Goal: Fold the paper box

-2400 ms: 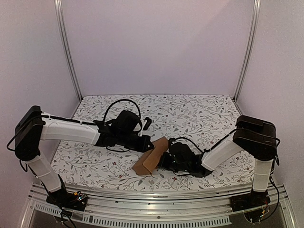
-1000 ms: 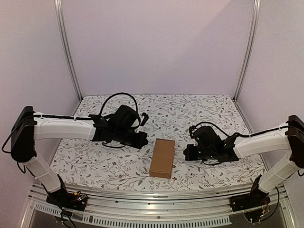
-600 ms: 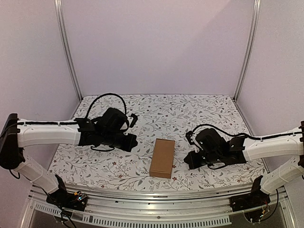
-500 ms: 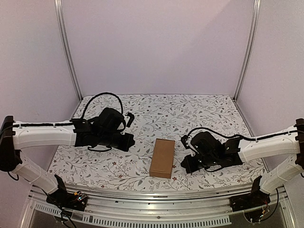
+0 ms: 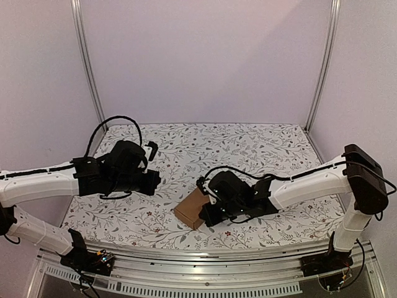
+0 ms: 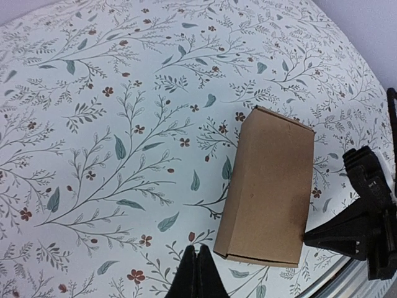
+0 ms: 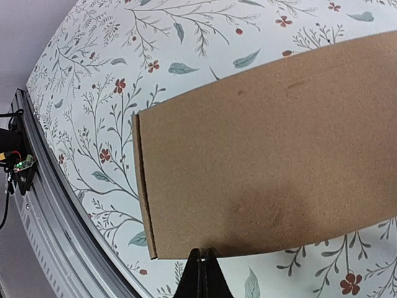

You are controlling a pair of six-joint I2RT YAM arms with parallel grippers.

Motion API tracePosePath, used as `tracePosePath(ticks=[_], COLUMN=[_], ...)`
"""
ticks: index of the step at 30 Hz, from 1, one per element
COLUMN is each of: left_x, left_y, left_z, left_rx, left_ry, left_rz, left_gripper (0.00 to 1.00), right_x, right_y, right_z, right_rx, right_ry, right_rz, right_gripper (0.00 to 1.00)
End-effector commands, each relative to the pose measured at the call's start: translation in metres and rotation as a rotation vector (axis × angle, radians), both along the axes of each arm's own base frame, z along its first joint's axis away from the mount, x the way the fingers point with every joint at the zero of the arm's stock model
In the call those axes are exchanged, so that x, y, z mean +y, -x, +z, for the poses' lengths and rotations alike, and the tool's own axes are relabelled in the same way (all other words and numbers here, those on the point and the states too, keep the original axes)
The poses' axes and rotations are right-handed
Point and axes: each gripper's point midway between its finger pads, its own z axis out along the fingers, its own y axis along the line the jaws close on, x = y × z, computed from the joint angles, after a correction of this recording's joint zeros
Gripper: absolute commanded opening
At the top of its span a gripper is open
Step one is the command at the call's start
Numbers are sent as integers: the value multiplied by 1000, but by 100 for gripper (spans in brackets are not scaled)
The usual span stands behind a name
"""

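The paper box (image 5: 191, 210) is a closed plain brown cardboard box lying flat and askew on the floral table cover, near the front edge. My right gripper (image 5: 207, 218) is shut, its tips pressed against the box's right long side. In the right wrist view the box (image 7: 267, 167) fills most of the frame and the shut gripper (image 7: 201, 253) touches its near edge. My left gripper (image 5: 156, 180) is shut and empty, standing left of the box and apart from it. The left wrist view shows the box (image 6: 270, 186) right of the shut gripper (image 6: 197, 250).
A metal rail (image 5: 186, 256) runs along the table's front edge, close to the box; it also shows in the right wrist view as the rail (image 7: 43, 217). Frame posts (image 5: 90, 74) stand at the back corners. The right gripper's black fingers (image 6: 347, 233) show in the left wrist view.
My right gripper has swung left against the box, which has slid left and turned askew. My left arm has drawn back to the left.
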Motion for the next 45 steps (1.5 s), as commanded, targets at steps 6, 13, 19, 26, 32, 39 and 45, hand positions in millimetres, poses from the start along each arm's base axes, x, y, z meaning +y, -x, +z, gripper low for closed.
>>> tracePosePath(ticks=[6,13,19,26,32,39,45], left_x=[34,44,45,38,20,-10,-36], left_y=[5,10,11,14,19,20,9], left_z=[12,17,19,8,-25,-74,-108], left_rx=[-48,-60,-60,-24,65,195,239], left_ry=[-9,2,7,25,63,81,61], left_rz=[92,111,112,89,60,17,-15], left_gripper=[0,0,0,0,0,0,0], right_x=[52,53,56,34,-19,-74,-103], right_y=[-47,-90,-105,-92,-84,-86,-89], right_z=[4,-15,5,37,52,56,57], right_rx=[-121,-142,-173,-211,-279,-325,-331], right_ry=[-24,7,-32,-52,11,110,146], right_rz=[-72,-164,-169,-131,-197,-252,-284], right_gripper=[0,0,0,0,0,0,1])
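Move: The right hand's shut fingertips are already against the long right-hand side of the box, close to its near end. The box's middle lies about 5 cm ahead of them and 1 cm to their left, roughly 1 cm lower. From the left hand, hanging free, the box's middle is some 11 cm to the right, about level fore and aft, and 11 cm below. Nothing else stands on the table. With shut fingertips already on the side of the box near its near end, the right hand pushes the box forward, some 10 cm of hand travel and bearing left at first, then comes free, rises about 6 cm and swings back right, wrist tipping up. The left hand, shut, drifts left and up, then drops some 12 cm and edges right to a low place on the box's left-near side. ##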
